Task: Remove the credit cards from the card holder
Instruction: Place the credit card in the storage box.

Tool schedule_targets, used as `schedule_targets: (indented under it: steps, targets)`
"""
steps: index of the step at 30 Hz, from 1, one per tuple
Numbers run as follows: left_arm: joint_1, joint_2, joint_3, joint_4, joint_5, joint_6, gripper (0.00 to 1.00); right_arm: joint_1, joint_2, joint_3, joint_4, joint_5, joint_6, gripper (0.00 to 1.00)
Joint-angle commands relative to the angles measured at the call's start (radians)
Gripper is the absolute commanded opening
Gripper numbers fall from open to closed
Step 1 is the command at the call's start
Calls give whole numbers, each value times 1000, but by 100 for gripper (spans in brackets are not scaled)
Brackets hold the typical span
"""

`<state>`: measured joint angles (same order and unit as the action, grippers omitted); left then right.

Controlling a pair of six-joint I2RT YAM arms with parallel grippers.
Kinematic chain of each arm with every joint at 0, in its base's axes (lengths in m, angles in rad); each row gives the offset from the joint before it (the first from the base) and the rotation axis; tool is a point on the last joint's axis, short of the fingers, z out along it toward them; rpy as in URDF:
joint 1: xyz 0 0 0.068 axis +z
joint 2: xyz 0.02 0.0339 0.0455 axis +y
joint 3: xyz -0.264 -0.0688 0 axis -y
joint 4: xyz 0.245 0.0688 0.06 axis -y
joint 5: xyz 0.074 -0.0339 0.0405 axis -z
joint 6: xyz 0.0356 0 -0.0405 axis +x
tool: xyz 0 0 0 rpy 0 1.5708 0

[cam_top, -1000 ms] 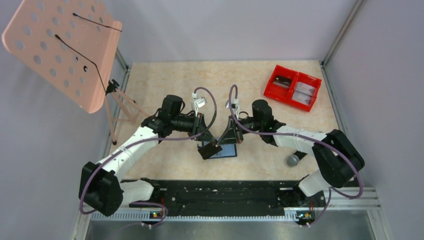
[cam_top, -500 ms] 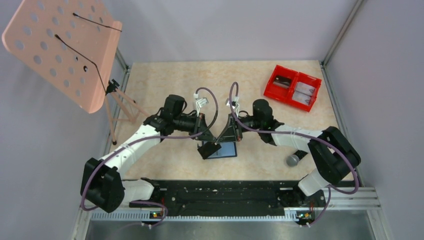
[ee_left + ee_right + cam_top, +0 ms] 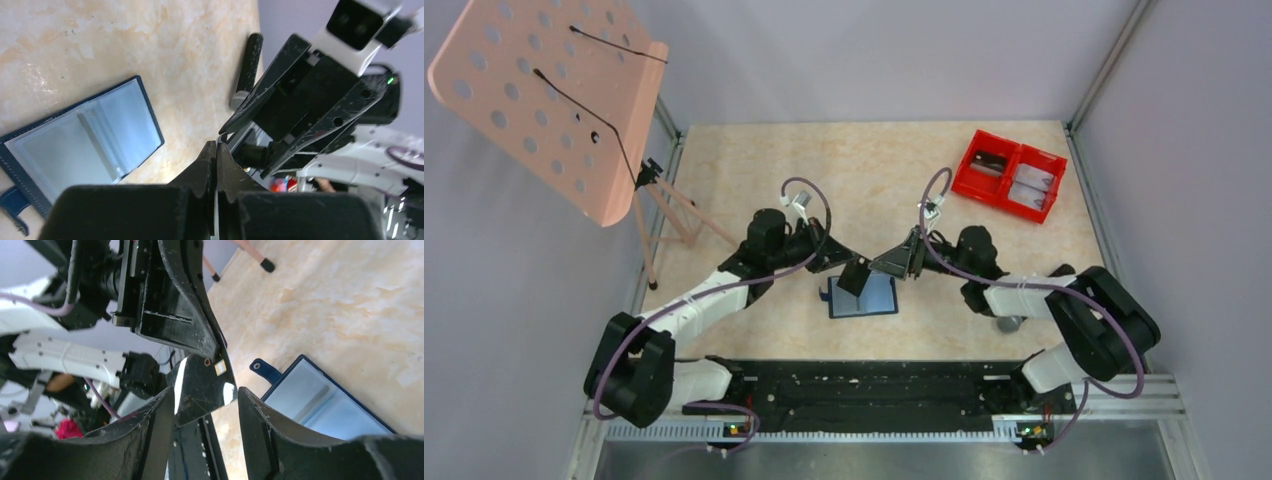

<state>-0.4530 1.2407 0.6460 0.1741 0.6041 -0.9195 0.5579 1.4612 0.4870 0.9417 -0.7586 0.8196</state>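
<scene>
The card holder (image 3: 866,298) lies open on the table, pale blue inner faces up; it also shows in the left wrist view (image 3: 85,145) and the right wrist view (image 3: 325,400). My left gripper (image 3: 852,268) (image 3: 216,145) is shut on a black credit card (image 3: 856,278) (image 3: 202,387), held just above the holder's left half. My right gripper (image 3: 894,265) (image 3: 205,390) stands open right of the card. Its fingers (image 3: 155,425) flank the card's lower edge without touching it.
A red two-compartment bin (image 3: 1009,175) with flat cards in it sits at the back right. A grey ball (image 3: 1009,322) lies by the right arm's forearm. A pink perforated stand (image 3: 554,100) on a tripod rises at the left. A black rail (image 3: 864,385) runs along the near edge.
The left gripper closed on the black card and took it over from the right one. The right gripper opened and let go of the card.
</scene>
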Motion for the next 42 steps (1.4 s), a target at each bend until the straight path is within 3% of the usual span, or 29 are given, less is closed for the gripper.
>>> schedule_targets:
  steps: [1, 5, 11, 20, 22, 25, 26, 31, 34, 42]
  targets:
    - [4, -12, -38, 350, -216, -246, 0, -6, -3, -77, 362, 187, 225, 50]
    - [-2, 10, -50, 461, -292, -321, 0, -5, 72, -100, 507, 233, 329, 50]
    - [-22, 45, -54, 522, -325, -315, 0, -6, 173, -74, 644, 202, 412, 48]
    - [-60, 73, -84, 634, -333, -307, 0, 17, 248, -26, 692, 172, 436, 42]
    - [-73, 74, -91, 647, -333, -303, 0, 20, 258, -12, 699, 161, 439, 34]
    - [-76, 76, -93, 647, -294, -297, 0, 20, 269, 13, 686, 127, 431, 8]
    - [-74, 78, -88, 641, -263, -282, 7, 18, 272, 21, 680, 105, 421, 0]
    - [-34, 71, 0, 342, -34, -147, 33, -7, 273, 26, 696, -63, 388, 0]
    - [-13, 37, -12, 271, 48, -73, 43, -9, 265, 27, 666, -173, 364, 0]
    - [34, -88, 61, -66, 123, 180, 45, -8, 291, 58, 664, -402, 381, 0]
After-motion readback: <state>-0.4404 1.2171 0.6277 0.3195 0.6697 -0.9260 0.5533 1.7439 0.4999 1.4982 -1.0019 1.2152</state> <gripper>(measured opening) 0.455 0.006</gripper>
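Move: The black credit card, still pinched in the shut left fingers, has its middle about 4 cm back of the left hand point. From the half-open right hand it lies about 4 cm left and 2 cm back, nearly level. The right fingers are some 4 cm right and 2 cm back of the left hand. The open card holder lies about 15 cm below the right hand, 4 cm back and 2 cm left. The storage box is far off, some 27 cm ahead and 32 cm right. Forward and up about 6 and 5 cm, the left hand swings the card while its tips lift; the right hand eases about 2.5 cm forward, tips lifting some 15 degrees, and shuts on the card's near end. The left fingers then open to about half as both hands draw back roughly 5 cm, the right keeping its pinch and swinging counter-clockwise, the left clockwise. ##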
